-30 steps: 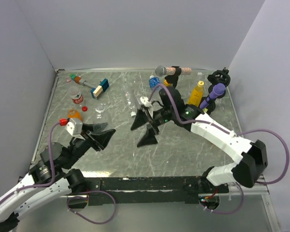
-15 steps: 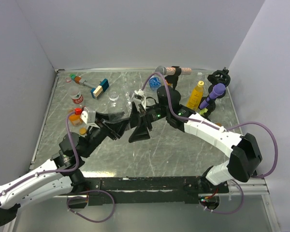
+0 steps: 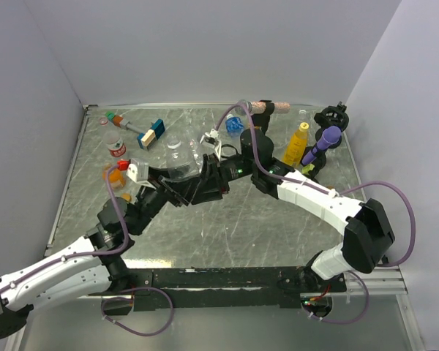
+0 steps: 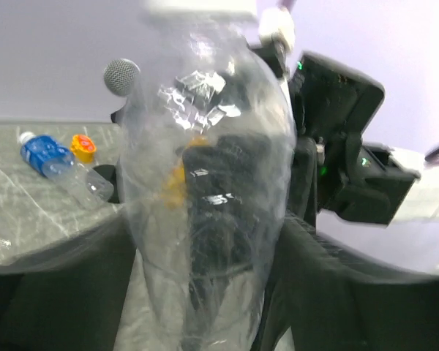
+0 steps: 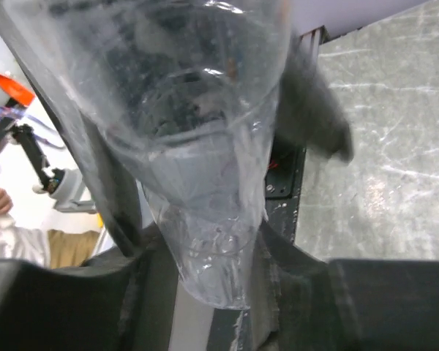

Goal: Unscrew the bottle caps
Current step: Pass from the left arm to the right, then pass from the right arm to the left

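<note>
A clear bottle hangs above the table's middle, caught between both arms. My left gripper is opening around its body, and in the left wrist view the bottle fills the space between the dark fingers. From the right, my right gripper is shut on the bottle's narrow end. Whether a bottle cap sits on that end I cannot tell. A blue-labelled bottle lies on the table beside an orange cap.
A red-labelled bottle, an orange bottle and a blue-and-tan block on a stick stand at the back left. Another clear bottle is behind the grippers. A yellow bottle and purple microphone are at the back right.
My left arm carried the clear bottle rightward to the middle. The right gripper, wide open before, has shut on the bottle's narrow end.
</note>
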Tool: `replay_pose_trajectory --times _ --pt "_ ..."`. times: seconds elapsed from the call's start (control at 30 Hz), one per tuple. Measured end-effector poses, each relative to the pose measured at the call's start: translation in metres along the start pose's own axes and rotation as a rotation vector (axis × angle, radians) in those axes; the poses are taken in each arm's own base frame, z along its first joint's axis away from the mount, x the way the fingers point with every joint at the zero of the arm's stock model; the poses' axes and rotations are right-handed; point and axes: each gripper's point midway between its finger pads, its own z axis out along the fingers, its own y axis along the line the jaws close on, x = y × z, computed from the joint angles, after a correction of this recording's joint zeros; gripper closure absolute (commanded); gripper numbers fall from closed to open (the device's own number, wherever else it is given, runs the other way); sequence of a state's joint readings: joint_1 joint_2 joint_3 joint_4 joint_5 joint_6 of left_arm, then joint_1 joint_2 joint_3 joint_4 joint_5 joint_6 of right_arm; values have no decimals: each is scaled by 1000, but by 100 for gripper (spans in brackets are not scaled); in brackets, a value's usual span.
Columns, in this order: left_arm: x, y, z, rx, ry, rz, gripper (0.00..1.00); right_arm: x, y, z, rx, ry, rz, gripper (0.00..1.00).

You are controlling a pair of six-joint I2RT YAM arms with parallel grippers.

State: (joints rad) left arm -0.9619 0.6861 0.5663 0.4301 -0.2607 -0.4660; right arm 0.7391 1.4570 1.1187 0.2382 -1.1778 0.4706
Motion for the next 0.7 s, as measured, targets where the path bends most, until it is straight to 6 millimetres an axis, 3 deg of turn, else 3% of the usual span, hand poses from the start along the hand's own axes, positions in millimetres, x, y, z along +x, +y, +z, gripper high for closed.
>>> replay_pose_trajectory --times 0.03,0.23,0.5,0.6,0.7 --pt "-1 1 -2 -2 1 5 1 2 -1 0 2 2 2 68" --pt "-29 1 -25 -32 -14 8 3 15 -8 -6 41 34 -37 69" --pt "-108 -36 -43 -5 -11 20 3 31 -14 -15 88 90 -162 69" --pt "-109 -43 -39 0 40 12 2 38 -16 -17 94 110 -176 69" --pt "-92 -43 -29 -26 136 11 8 41 -18 -18 96 121 -186 69"
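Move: The clear bottle is held by both hands: its middle lies about 3 cm ahead of the left hand and 2 cm above, and about 2 cm ahead, 2 cm left and 4 cm above the right hand. From the left hand, the lying bottle is some 20 cm straight ahead, the orange cap about 4 cm ahead and 23 cm left, and the orange bottle roughly 11 cm ahead and 28 cm left, all far below on the table. Up, left and back, the left hand spreads its fingers wide, lets go of the clear bottle and clears it by about 12 cm, then starts dipping back down and rightward. The right fingers keep their pinch while that hand sinks about 4 cm, eases 2 cm right and rolls some 10–15 degrees. ##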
